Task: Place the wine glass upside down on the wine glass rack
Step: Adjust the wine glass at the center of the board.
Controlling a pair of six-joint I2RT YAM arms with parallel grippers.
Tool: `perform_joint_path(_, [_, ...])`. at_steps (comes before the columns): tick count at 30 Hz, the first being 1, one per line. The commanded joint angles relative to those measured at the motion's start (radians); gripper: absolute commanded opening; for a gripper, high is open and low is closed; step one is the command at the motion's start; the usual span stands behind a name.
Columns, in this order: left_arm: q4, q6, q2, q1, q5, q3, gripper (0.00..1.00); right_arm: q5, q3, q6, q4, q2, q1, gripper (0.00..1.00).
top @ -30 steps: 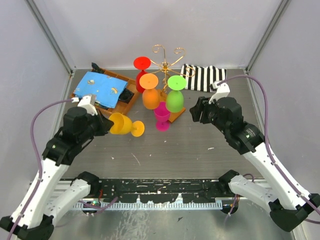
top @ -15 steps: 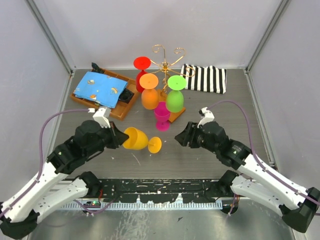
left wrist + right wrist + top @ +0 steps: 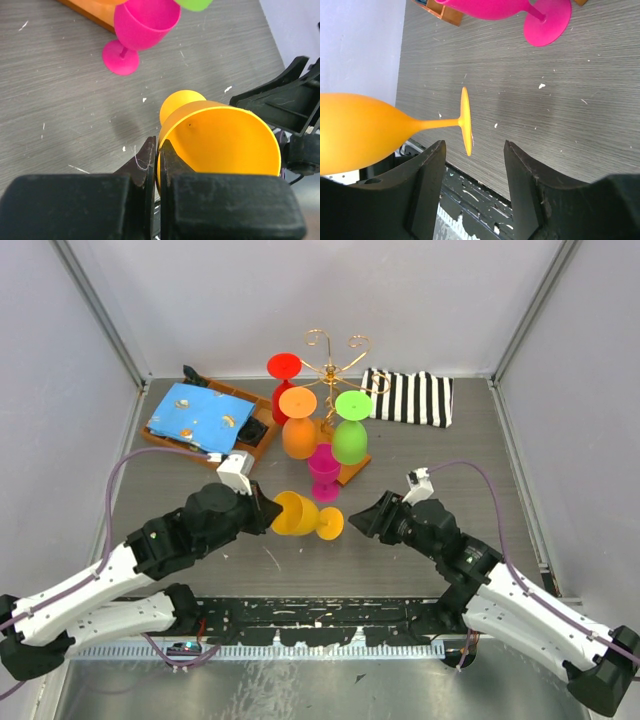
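Observation:
A yellow-orange wine glass (image 3: 298,514) lies sideways in the air above the table, foot pointing right. My left gripper (image 3: 270,511) is shut on the rim of its bowl (image 3: 220,135), one finger inside and one outside. Just right of the foot (image 3: 465,120), my right gripper (image 3: 364,519) stands open; the foot disc sits ahead of its fingertips, nearer one finger, touching neither. The wine glass rack (image 3: 336,366) is gold wire on a wooden base at the back centre. Red, orange and green glasses hang on it upside down.
A pink glass (image 3: 324,471) stands upright on the table by the rack's base, just behind the held glass. A wooden tray with blue cloth (image 3: 200,415) lies at the back left. A black-and-white striped cloth (image 3: 408,395) lies at the back right.
My left arm has carried the yellow-orange glass right and toward the near edge. My right arm has swung left and nearer, bringing its open fingers up to the glass's foot.

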Motion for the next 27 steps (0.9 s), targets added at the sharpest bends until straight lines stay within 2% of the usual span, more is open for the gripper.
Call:
perform_joint_path(1, [0.107,0.012,-0.012,-0.009,-0.061,0.027,0.0,-0.021,-0.016,0.03,0.113,0.018,0.004,0.55])
perform_joint_path(9, [0.107,0.016,0.003,-0.01,-0.063,0.024,0.0,-0.114,-0.061,0.055,0.307,0.096,0.003,0.5])
perform_joint_path(18, [0.126,0.019,-0.01,-0.012,-0.058,0.016,0.01,-0.116,-0.079,0.054,0.358,0.152,0.004,0.39])
perform_joint_path(27, [0.153,0.019,-0.018,-0.012,-0.029,0.007,0.04,-0.119,-0.071,0.019,0.405,0.191,0.004,0.16])
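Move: The yellow wine glass hangs on its side from the left gripper, pinched at the rim. Its foot is about 5 cm to the right hand's left, 1 cm ahead and 1 cm above; from the left hand the foot is some 12 cm to the right, 2 ahead and 5 below. The pink glass stands roughly 18 cm ahead of the right hand, 6 to its left and 8 lower; the racked green glass is about 22 cm ahead, 2 left and 5 higher. Bring the right gripper left about 4 cm, sinking slightly, so its open fingers pass either side of the yellow glass's foot, then close them most of the way to pinch the foot's lower edge. Keep the left fingers shut on the rim and ease that hand up some 2 cm, drifting a little forward. ##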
